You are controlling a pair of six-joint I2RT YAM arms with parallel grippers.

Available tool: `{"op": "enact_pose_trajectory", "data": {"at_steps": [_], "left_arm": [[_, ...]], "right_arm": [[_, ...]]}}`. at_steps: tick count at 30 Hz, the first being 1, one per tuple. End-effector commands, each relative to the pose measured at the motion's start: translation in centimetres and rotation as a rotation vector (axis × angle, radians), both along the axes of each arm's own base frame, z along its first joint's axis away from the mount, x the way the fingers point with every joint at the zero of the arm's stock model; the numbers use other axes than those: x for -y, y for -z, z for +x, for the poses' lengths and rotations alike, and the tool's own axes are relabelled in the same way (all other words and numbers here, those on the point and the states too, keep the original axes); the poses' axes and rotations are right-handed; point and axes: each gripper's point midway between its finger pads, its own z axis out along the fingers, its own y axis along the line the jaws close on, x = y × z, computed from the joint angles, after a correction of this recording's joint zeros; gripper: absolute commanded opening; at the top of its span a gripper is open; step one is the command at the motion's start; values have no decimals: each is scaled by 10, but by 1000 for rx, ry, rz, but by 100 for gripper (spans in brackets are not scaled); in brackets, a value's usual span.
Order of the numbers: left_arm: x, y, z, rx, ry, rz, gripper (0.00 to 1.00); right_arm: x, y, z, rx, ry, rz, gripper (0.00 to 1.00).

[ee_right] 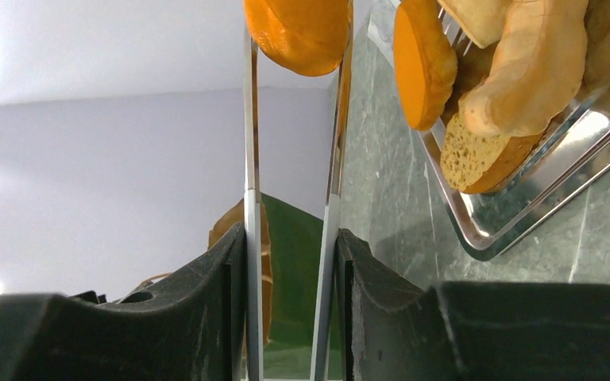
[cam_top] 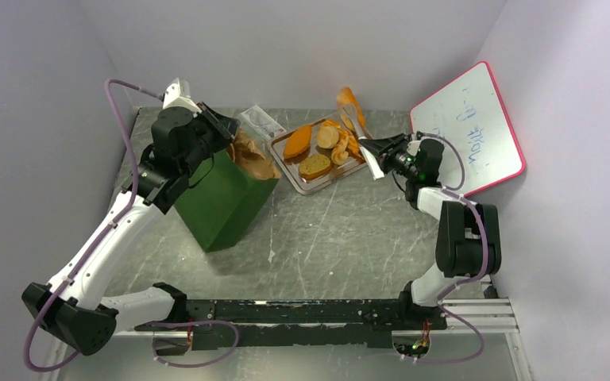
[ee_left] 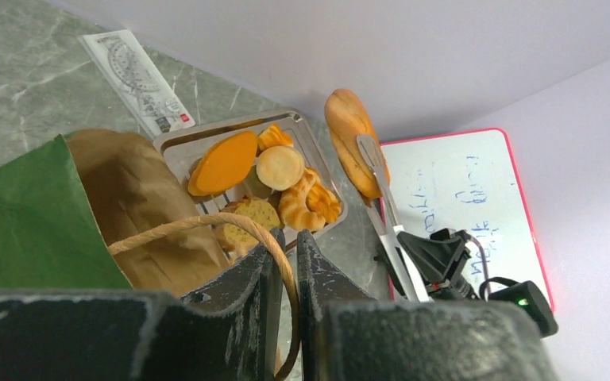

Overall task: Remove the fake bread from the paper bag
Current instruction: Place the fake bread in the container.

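Note:
The dark green paper bag (cam_top: 226,198) stands at the left, its brown inside showing. My left gripper (ee_left: 287,238) is shut on the bag's tan looped handle (ee_left: 175,226) at the bag's top edge. My right gripper (ee_right: 290,238) is shut on a pair of metal tongs (cam_top: 361,131). The tongs pinch an orange oval loaf (cam_top: 349,101) in the air over the far side of the metal tray (cam_top: 318,186). Several other pieces of fake bread (ee_left: 286,178) lie on that tray. Whatever lies inside the bag is hidden.
A pink-framed whiteboard (cam_top: 472,127) leans on the right wall behind my right arm. A printed card (cam_top: 260,123) lies flat behind the bag. Walls close in the left, back and right sides.

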Motion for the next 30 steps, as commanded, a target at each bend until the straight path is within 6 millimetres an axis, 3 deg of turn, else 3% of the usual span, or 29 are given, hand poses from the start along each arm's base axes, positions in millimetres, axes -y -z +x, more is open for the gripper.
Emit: {"op": "enact_pose_trajectory", "data": {"at_steps": [1, 7, 12, 23, 30], "left_arm": [[14, -45, 1, 103, 57, -89, 7], [23, -57, 1, 125, 93, -131, 7], [27, -55, 0, 131, 118, -141, 7], [13, 18, -17, 27, 86, -125, 7], [12, 27, -20, 9, 89, -127, 7]], "right_arm": [[3, -13, 4, 87, -39, 80, 0], [7, 11, 13, 52, -41, 143, 0], [12, 27, 19, 36, -40, 209, 0], [19, 62, 28, -10, -32, 293, 5], [22, 67, 24, -15, -12, 344, 10]]}}
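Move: The held loaf sits about 14 cm ahead and 5 cm left of the right hand point, level with it. The tray's middle is some 10 cm ahead, 12 cm left and 17 cm below; in it the twisted bread lies about 9 cm ahead and 7 cm left, the bread slice 4 cm ahead and 15 cm left. From the left hand the paper bag's middle is roughly 5 cm back, 3 cm left and 20 cm below, the tray 14 cm ahead and 25 cm right. Lower the right gripper about 8 cm, easing it slightly forward and rolling its left side up some 15 degrees, to bring the loaf in the tongs down towards the tray's far right corner; keep the grip on the tongs. Meanwhile, with the left fingers still shut on the bag's handle, lift about 3 cm and edge right, then sink some 8 cm, drawing a little back, to set the bag down. ##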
